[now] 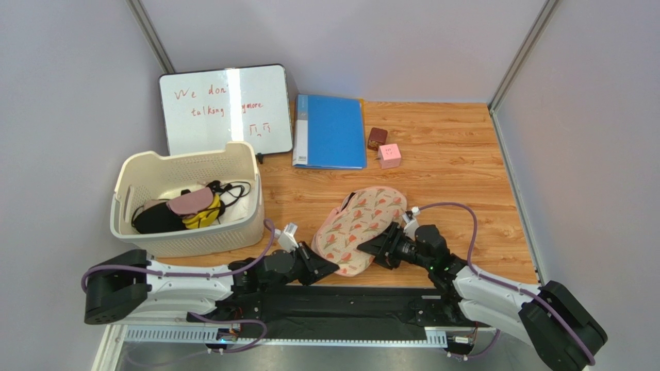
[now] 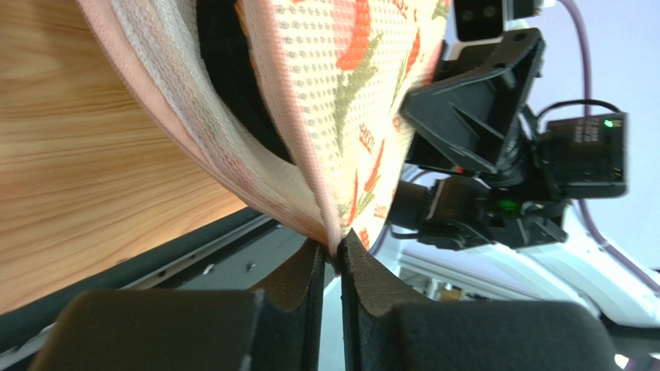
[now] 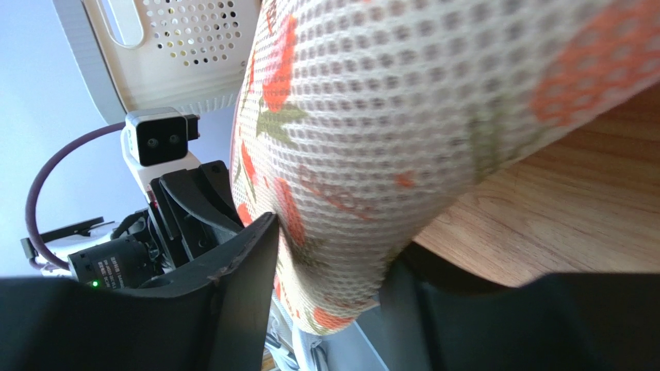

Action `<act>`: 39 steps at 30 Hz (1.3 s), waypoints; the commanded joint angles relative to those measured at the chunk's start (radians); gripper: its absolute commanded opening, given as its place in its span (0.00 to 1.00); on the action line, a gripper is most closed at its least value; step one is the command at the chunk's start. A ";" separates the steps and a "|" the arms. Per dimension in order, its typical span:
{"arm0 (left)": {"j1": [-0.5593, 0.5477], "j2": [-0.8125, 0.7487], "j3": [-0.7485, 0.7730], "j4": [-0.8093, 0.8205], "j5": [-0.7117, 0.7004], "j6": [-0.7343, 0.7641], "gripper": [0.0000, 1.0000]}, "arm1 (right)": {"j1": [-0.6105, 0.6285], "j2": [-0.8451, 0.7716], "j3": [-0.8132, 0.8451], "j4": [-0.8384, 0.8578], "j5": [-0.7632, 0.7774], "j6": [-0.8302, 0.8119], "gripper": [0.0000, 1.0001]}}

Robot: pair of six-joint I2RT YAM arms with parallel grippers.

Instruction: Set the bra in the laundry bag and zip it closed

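The laundry bag (image 1: pixel 362 220), beige-pink with a red-and-green print, lies on the wooden table between my two grippers. My left gripper (image 1: pixel 325 268) is at its near-left end. In the left wrist view its jaws (image 2: pixel 338 251) are pinched on the bag's (image 2: pixel 348 93) pink edging, with a dark slit showing between the layers. My right gripper (image 1: pixel 370 246) is at the near-right side. In the right wrist view its fingers (image 3: pixel 337 255) press both sides of the bag's (image 3: pixel 387 116) bulging end. The black bra shows inside the bag's open mouth.
A cream basket (image 1: pixel 186 158) holding black, pink and yellow garments stands at the left. A whiteboard (image 1: pixel 225 108), a blue folder (image 1: pixel 331 130), a brown box (image 1: pixel 377 137) and a pink box (image 1: pixel 390 154) sit at the back. Grey walls enclose the table.
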 commanded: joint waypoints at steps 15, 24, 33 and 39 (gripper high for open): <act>-0.334 0.007 0.458 -0.795 -0.399 0.327 0.47 | 0.027 0.098 0.083 -0.063 0.028 0.172 0.24; -0.408 0.377 0.747 -0.882 -0.564 0.582 0.43 | 0.032 0.007 0.163 -0.287 0.103 0.310 0.25; -0.379 0.467 0.769 -0.875 -0.626 0.513 0.50 | 0.039 0.008 0.232 -0.382 0.101 0.410 0.26; -0.326 0.513 0.784 -0.795 -0.604 0.544 0.53 | 0.042 -0.034 0.249 -0.469 0.140 0.436 0.26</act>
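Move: The laundry bag's middle lies about 11 cm ahead of the left hand, 7 cm to its right and some 3 cm below; its near edge is still between those barely parted fingers. From the half-open right hand, astride the bag's near part, the middle is some 7 cm ahead, straight in line sideways and about 1 cm below. The pink cube stands roughly 33 cm ahead of the right hand, 6 cm to its right and 4 cm below. Left hand frees the bag, loops back 5 cm, then right and forward, tipping down; right fingers pinch bag. ##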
